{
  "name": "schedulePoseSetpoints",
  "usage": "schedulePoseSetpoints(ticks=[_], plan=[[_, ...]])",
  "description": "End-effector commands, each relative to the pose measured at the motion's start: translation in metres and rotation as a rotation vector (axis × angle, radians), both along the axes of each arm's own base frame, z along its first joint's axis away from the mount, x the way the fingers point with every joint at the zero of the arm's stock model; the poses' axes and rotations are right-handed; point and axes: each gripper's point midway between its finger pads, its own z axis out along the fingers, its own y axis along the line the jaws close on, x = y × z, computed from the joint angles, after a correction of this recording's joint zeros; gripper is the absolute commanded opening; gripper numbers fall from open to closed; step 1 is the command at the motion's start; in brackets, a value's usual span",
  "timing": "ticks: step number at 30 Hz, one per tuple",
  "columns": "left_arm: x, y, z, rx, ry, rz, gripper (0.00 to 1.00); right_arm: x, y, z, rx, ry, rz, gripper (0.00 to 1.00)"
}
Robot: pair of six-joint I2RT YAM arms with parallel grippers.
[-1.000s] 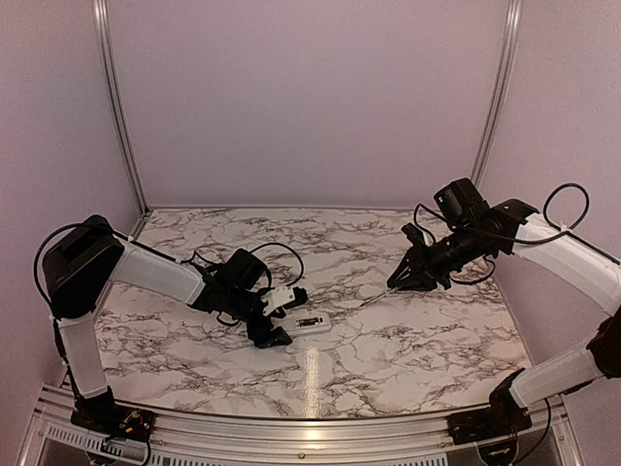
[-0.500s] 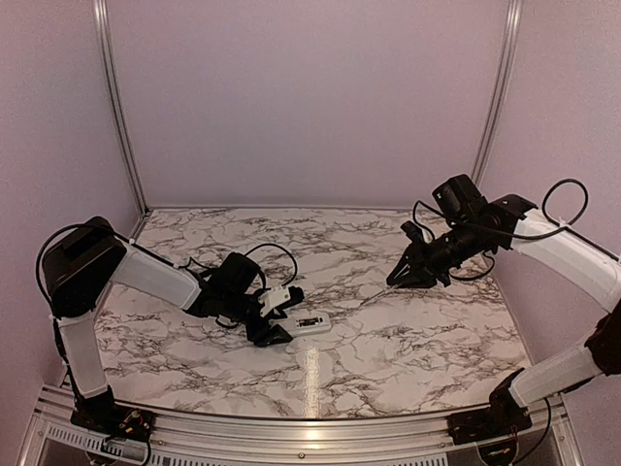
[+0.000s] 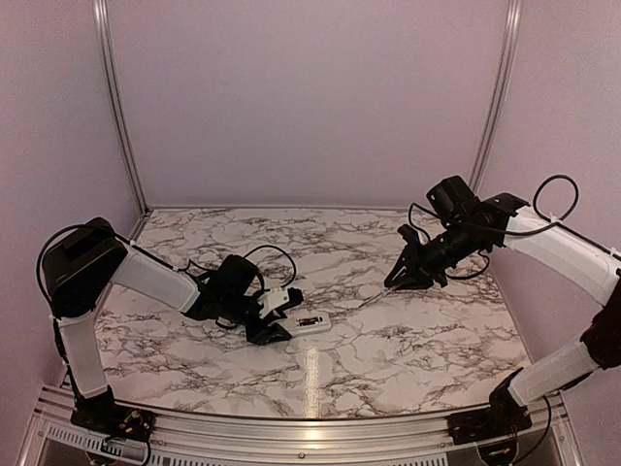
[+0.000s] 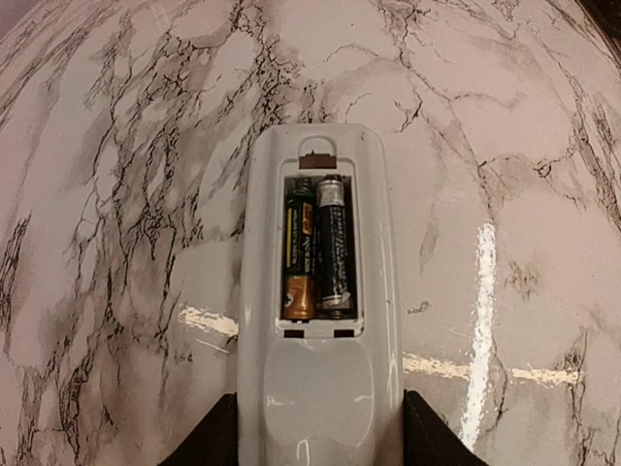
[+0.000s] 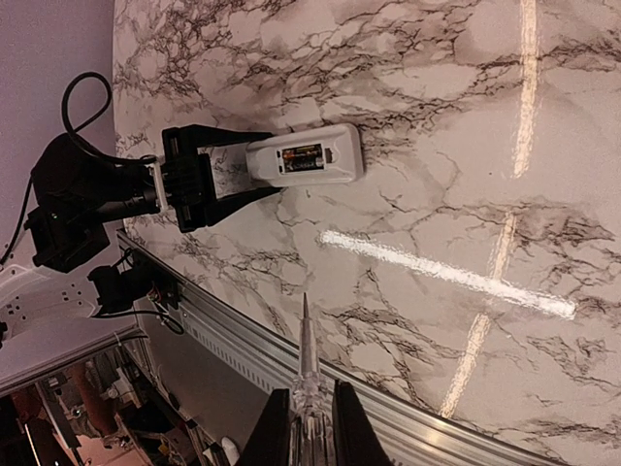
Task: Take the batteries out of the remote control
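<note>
The white remote control lies on the marble table with its back up and its cover off. Two batteries sit side by side in the open bay, also showing in the right wrist view as batteries. My left gripper has its black fingers pressed against both long sides of the remote's near end; from above, the left gripper sits at the remote. My right gripper is shut on a thin pointed grey stick and hangs above the table, right of the remote, as the right gripper.
The marble table ends at a metal rail along the near edge. Pale walls and aluminium posts close in the back and sides. Black cables loop behind the left wrist.
The left gripper's jaws have closed in from wide apart onto the remote's sides. The right arm has shifted slightly left and down with the stick.
</note>
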Motion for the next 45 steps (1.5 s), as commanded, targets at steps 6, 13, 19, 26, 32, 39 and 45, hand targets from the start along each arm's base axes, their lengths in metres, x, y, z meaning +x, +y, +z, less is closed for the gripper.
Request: schedulePoseSetpoints(ticks=[6,13,19,26,32,39,45], plan=[[-0.004,-0.002,0.011,0.03,0.064,0.029,0.0,0.008,0.003,0.016,0.008,-0.072,0.002,0.0],[0.018,-0.007,0.035,0.02,0.084,0.168,0.0,0.009,0.004,0.019,0.023,-0.109,0.011,0.0],[0.033,-0.005,0.069,-0.04,0.013,0.245,0.0,0.012,0.006,0.021,0.039,-0.136,0.021,0.0],[0.035,-0.01,0.087,-0.027,0.092,0.256,0.0,0.014,0.006,0.026,0.044,-0.173,0.026,0.0],[0.029,-0.015,0.1,-0.063,0.095,0.218,0.0,0.013,0.004,0.031,0.041,-0.203,0.031,0.0],[0.022,-0.021,0.104,-0.053,0.13,0.247,0.0,0.01,-0.003,0.034,0.025,-0.224,0.026,0.0],[0.02,-0.022,0.099,-0.093,0.2,0.307,0.0,0.004,-0.007,0.035,0.03,-0.244,0.018,0.0]])
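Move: The remote control lies already pinched near one end in the left hand, its open battery bay about 4 cm to the right of the left hand point and 1 cm farther out. From that hand the tip of the clear pick is some 15 cm to the right, 1 cm nearer the base and 10 cm up. The right hand still grips the pick, whose tip is about 7 cm left, 1 cm ahead and 7 cm below; the batteries lie about 19 cm left, 3 cm ahead and 18 cm below it. The remote control is lifted off the table by the left hand, whose grip stays shut: up some 8 cm and about 4 cm forward, swinging some 15 degrees counter-clockwise, then easing back about 2 cm and sinking slightly as its far side tips down. It comes closer to the pick's tip, while the right hand keeps the pick, rises about 3 cm and swings its tip forward. ##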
